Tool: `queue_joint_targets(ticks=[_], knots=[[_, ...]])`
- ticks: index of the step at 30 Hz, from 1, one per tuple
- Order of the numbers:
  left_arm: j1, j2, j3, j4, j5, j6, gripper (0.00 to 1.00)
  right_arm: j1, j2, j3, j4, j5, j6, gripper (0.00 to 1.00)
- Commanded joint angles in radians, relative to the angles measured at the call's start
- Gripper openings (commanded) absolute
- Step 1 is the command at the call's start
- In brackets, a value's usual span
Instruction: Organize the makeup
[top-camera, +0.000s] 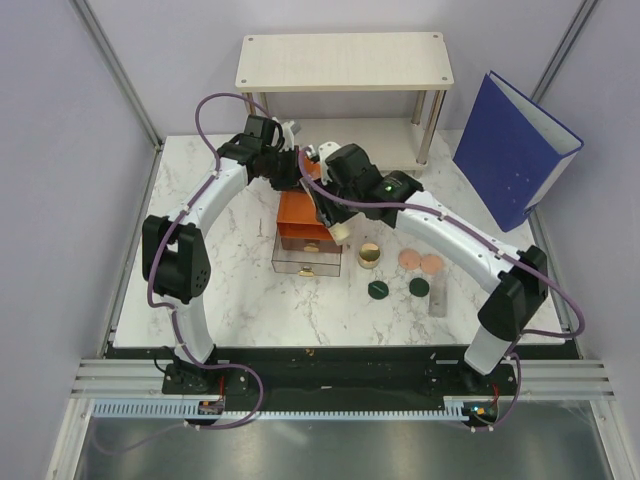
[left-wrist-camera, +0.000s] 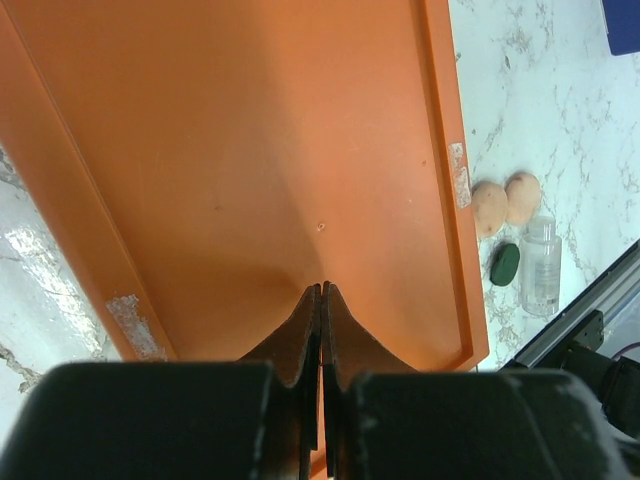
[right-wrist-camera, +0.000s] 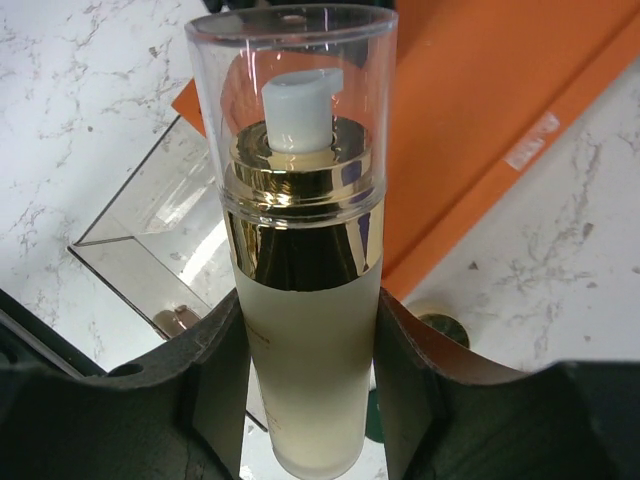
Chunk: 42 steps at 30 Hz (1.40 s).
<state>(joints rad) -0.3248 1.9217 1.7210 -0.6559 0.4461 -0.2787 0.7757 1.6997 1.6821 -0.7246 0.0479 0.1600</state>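
Note:
My right gripper (top-camera: 330, 215) is shut on the cream gold-capped tube (top-camera: 340, 231) and holds it over the pulled-out clear drawer (top-camera: 307, 258) of the orange box (top-camera: 303, 212). In the right wrist view the tube (right-wrist-camera: 305, 400) stands upright between the fingers (right-wrist-camera: 210, 380), with the drawer (right-wrist-camera: 150, 225) below it. My left gripper (top-camera: 288, 178) is shut and empty, with its tips (left-wrist-camera: 321, 292) on the orange box top (left-wrist-camera: 250, 150). To the right on the table lie the gold compact (top-camera: 368, 255), two peach-pink discs (top-camera: 410, 258) (top-camera: 432, 264), two dark green discs (top-camera: 377, 290) (top-camera: 419, 287) and the small clear bottle (top-camera: 441, 296).
A big blue binder (top-camera: 510, 145) leans at the back right. A pale wooden shelf (top-camera: 345, 60) stands at the back on metal legs. Metal frame posts rise at the table's back corners.

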Motion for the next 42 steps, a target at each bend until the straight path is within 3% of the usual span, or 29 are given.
queue_joint_targets(ticks=[1,20,42], knots=[[0.003,0.011,0.002,-0.017,-0.032,0.038,0.02,0.045,0.02,0.039,0.132,-0.002,-0.01,0.0],[0.024,0.03,0.009,-0.053,-0.044,0.03,0.02,0.115,0.035,-0.128,0.215,0.043,-0.01,0.0],[0.027,0.097,0.092,-0.125,-0.098,0.046,0.02,0.128,0.074,-0.104,0.129,-0.085,0.015,0.0]])
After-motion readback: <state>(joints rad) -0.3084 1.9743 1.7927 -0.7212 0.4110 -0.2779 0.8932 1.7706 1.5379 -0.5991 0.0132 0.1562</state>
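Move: The right hand, holding the pump bottle, hangs near the front edge of the orange box. The open clear drawer's middle is about 3 cm back, 4 cm to its left and 16 cm below; the orange box's middle is some 11 cm ahead, 2 cm left and 13 cm below. The gold jar stands about 2 cm back and 11 cm right, 18 cm down. From the left hand, the drawer is some 13 cm back, 3 cm right and 10 cm below. Still gripping the pump bottle, the right hand swings about 5 cm left in front of the orange box, then sinks some 5 cm towards the open drawer while easing back, bringing the bottle's base in over it with only a slight counter-clockwise turn. Its fingers stay at the same gap. The left hand's closed fingertips keep resting on the box top, shifting about 1 cm left, then 1 cm forward. ##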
